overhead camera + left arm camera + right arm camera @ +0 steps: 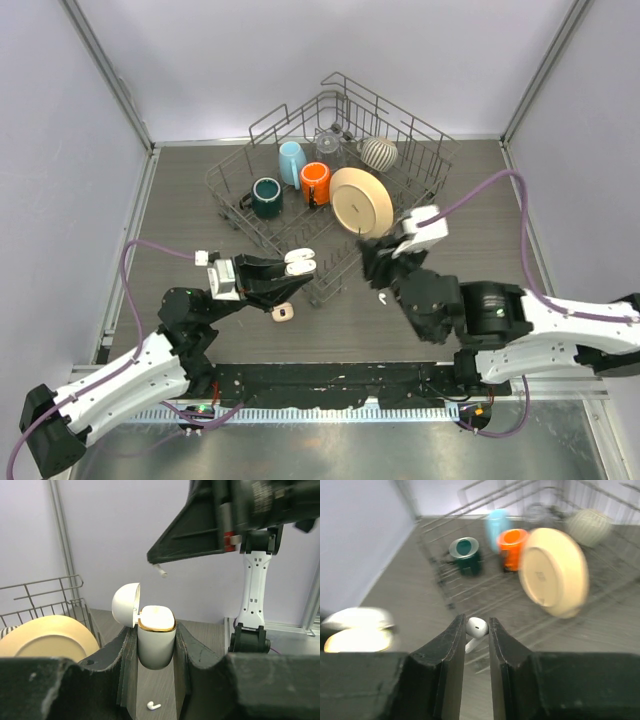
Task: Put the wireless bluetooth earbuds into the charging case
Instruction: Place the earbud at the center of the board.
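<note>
My left gripper (290,266) (156,630) is shut on the white charging case (156,642) (298,263) and holds it above the table. The case's lid (125,605) is swung open and a gold rim shows around its mouth. My right gripper (370,255) (476,625) is shut on one white earbud (478,628), bud between the fingertips and stem pointing down-left. It hangs up and to the right of the case, and the earbud's stem (160,570) pokes out of its tip. Another earbud (383,299) (153,706) lies loose on the table.
A wire dish rack (240,165) at the back holds a teal mug (267,196), a blue cup (291,160), an orange mug (316,182), a beige plate (362,202) and a striped bowl (379,152). A small pinkish object (283,313) lies on the table below the left gripper.
</note>
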You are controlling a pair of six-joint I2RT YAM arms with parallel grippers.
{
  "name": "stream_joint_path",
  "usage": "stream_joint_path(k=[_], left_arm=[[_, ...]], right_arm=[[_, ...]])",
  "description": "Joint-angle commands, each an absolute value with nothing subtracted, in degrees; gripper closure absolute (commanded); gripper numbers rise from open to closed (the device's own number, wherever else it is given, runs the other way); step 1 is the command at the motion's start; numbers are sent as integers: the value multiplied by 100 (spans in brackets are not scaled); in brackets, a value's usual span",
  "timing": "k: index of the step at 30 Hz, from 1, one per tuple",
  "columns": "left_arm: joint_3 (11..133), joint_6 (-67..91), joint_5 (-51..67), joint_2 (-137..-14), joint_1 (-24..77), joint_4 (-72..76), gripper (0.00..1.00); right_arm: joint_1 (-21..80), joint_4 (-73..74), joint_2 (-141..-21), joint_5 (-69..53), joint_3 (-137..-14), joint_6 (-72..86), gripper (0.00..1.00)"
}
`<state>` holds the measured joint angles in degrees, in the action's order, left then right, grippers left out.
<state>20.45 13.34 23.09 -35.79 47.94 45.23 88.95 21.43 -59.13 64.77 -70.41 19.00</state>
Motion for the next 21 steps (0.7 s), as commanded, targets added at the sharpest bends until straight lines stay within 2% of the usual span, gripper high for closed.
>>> stream_joint_path(k=[1,2,3,5,8,10,15,21], left_arm=[[2180,1345,2162,-3375,4799,4588,100],[2162,1345,2153,-3358,4799,4588,100],[2153,1345,2153,-3357,4799,4614,100],[2127,1371,2153,-3366,4799,4649,100],[2188,1406,2215,-3445,4799,4711,100],[2223,1485,2294,-3428,4799,4693,100],[2241,1556,2312,-3209,4799,4475,100],[2136,1354,2092,-2857,4799,4149,100]], right_arm=[[7738,5692,-5073,6525,-7007,5658,99],[6943,5843,-4723,6173,-6796,5747,99],[6569,5993,-4581,5535,-6420,5757,99],[5692,6073,-4465,5117,-6066,5775,99],[4889,5995,-4902,4003,-5530,5433,99],[4028,5653,-5447,3186,-5082,5221,99],[2412,4142,-5695,1488,-3896,4483,99],[1951,3745,-6187,827,-3543,4035,99]])
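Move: The right hand, with an earbud in its fingers, is bound for the bare tabletop about 21 cm to its right, 4 cm ahead and 37 cm below. The loose earbud lies about 11 cm right, 4 cm ahead, also 37 cm down; the cream plate is roughly 20 cm ahead, 5 cm right and 30 cm down. From the left hand, which holds the open charging case, that bare spot is about 31 cm right, 6 cm ahead and 33 cm down. Right hand swoops about 33 cm down and 21 cm right towards bare tabletop, fingers tipping down, keeping the earbud. ##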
